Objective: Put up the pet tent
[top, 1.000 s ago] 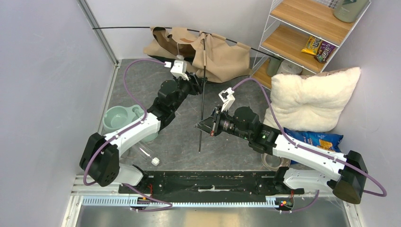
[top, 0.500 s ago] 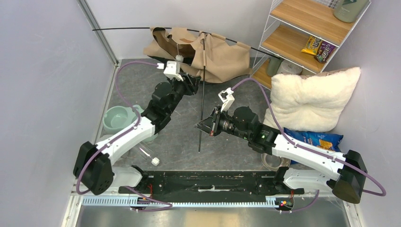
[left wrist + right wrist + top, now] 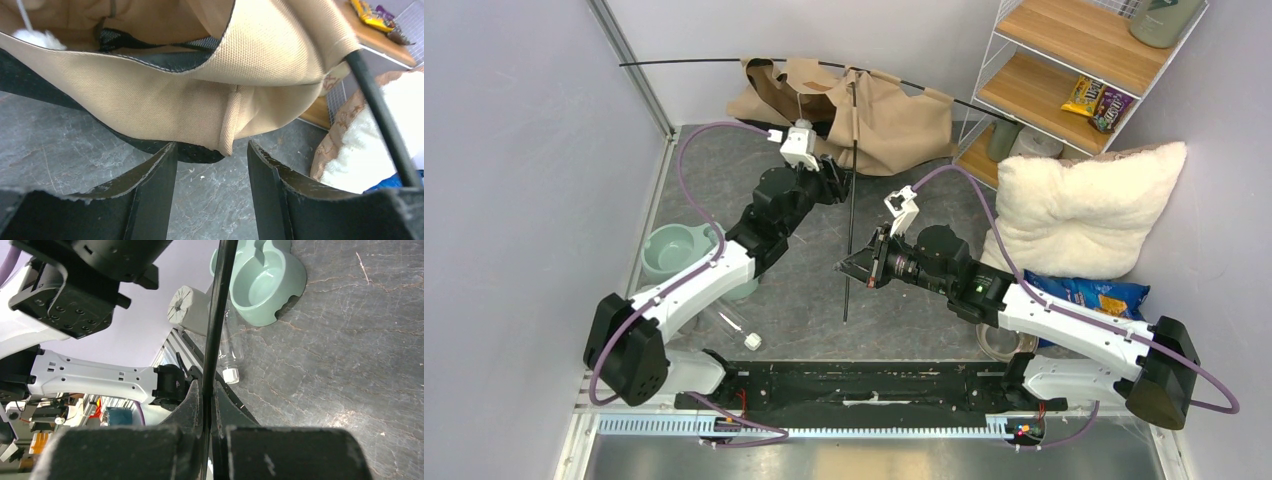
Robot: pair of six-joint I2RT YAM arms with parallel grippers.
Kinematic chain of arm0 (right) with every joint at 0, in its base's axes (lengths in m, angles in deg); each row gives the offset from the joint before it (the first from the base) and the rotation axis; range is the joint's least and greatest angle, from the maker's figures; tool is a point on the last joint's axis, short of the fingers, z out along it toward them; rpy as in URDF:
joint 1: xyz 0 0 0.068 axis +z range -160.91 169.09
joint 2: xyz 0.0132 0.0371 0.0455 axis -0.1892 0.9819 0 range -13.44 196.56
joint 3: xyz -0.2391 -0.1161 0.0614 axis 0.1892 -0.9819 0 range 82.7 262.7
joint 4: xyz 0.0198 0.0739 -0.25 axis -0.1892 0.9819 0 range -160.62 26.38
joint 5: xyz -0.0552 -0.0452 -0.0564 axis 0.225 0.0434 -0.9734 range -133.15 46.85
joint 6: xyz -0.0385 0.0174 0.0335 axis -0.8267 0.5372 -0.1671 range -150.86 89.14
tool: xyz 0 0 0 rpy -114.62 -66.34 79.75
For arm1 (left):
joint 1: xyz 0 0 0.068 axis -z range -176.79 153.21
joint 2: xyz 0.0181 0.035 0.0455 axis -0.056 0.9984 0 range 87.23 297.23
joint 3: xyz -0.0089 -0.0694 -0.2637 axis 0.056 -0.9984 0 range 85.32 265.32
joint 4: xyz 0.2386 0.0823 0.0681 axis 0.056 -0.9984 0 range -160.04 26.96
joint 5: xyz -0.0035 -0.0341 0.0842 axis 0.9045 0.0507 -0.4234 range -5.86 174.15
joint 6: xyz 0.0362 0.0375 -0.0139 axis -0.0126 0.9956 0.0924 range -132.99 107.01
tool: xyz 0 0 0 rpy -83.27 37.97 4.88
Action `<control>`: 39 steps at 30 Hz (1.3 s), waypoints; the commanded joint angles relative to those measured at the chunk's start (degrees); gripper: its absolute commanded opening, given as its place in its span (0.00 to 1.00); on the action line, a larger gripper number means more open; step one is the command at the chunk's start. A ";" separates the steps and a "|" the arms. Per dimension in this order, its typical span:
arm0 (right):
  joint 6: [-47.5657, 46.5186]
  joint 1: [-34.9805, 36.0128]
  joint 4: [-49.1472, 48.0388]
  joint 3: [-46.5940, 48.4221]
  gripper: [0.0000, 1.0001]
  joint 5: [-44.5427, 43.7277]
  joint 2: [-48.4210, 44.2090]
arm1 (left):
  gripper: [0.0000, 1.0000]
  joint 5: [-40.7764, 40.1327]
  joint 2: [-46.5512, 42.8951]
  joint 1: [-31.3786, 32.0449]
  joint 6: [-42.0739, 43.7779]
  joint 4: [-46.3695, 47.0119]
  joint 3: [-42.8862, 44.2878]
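The pet tent (image 3: 879, 115) lies collapsed at the back of the floor, tan fabric over a black base. A long curved pole (image 3: 724, 60) runs through its top. A straight black pole (image 3: 851, 200) reaches from the tent toward the front. My right gripper (image 3: 849, 268) is shut on this pole (image 3: 217, 305) partway along, with the rod pinched between its fingers (image 3: 208, 385). My left gripper (image 3: 836, 178) stands open just in front of the tent's near edge (image 3: 190, 95). A small tan fabric tab (image 3: 229, 125) hangs just beyond its fingertips (image 3: 211, 147), and nothing is held.
A green pet bowl (image 3: 674, 250) and a clear plastic bottle (image 3: 734, 325) lie at the left. A fluffy white pillow (image 3: 1084, 210) and a blue bag (image 3: 1094, 295) sit at the right. A wire shelf (image 3: 1074, 70) with snacks stands at the back right.
My left arm swung a little to the left and came back toward the tent's edge, its jaws staying apart. The right gripper and the pole have not moved.
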 commanded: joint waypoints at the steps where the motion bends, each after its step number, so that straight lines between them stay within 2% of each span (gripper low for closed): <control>1: -0.81 -0.42 -2.84 2.27 0.00 -2.04 0.35 | 0.59 1.73 3.05 -0.09 1.39 1.00 3.90; 7: -0.75 -0.40 -2.64 2.62 0.00 -2.03 0.58 | 0.45 1.64 6.41 -0.04 0.76 2.34 5.85; 13: -0.64 -0.37 -2.56 2.36 0.00 -2.04 0.44 | 0.38 1.19 5.89 -0.09 0.71 4.20 5.34; 15: -0.50 -0.41 -2.54 2.27 0.00 -2.03 0.41 | 0.39 1.37 5.57 -0.02 0.96 4.91 4.75; 18: -0.41 -0.42 -2.49 2.11 0.00 -2.12 0.28 | 0.49 1.76 4.95 -0.09 1.01 5.98 3.74; 22: -0.36 -0.42 -2.66 2.08 0.00 -2.07 0.21 | 0.50 1.84 4.68 -0.09 0.71 6.98 2.97; 29: -0.27 -0.41 -2.66 1.76 0.00 -2.20 0.05 | 0.32 1.28 5.47 -0.08 0.20 7.69 2.87; 33: -0.19 -0.42 -2.65 1.74 0.00 -2.25 -0.04 | 0.05 1.62 5.64 -0.08 0.26 7.89 2.87; 34: -0.12 -0.41 -2.65 1.74 0.00 -2.35 -0.03 | 0.02 1.73 5.60 -0.09 0.27 7.82 2.75; 39: 0.63 -0.37 -2.64 1.02 0.00 -4.49 -1.40 | 0.02 4.35 3.81 -0.08 0.53 8.96 0.17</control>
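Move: The fabric tab at the end of the tent's narrow seam sleeve hangs just off the left fingertips, about 3 cm ahead, 2 cm to the right and 1 cm below. The pole's sleeve mouth is roughly 4 cm ahead, 6 cm right and 6 cm above the left hand; the white pompom hangs some 10 cm ahead, 7 cm left and 3 cm above. From the right hand, the tab is about 18 cm ahead, 1 cm right and 2 cm higher. The left hand, pointing forward and to the right, goes about 2 cm forward and 2 cm right onto the tent's hanging fabric tab, dipping some 2 cm as it goes and then easing back up a little over 1 cm, its wrist almost unturned. Its fingers narrow partway, widen slightly, then shut almost fully and pinch the tab's lower end between their tips, while the right hand stays put and keeps its closed hold on the black pole. ##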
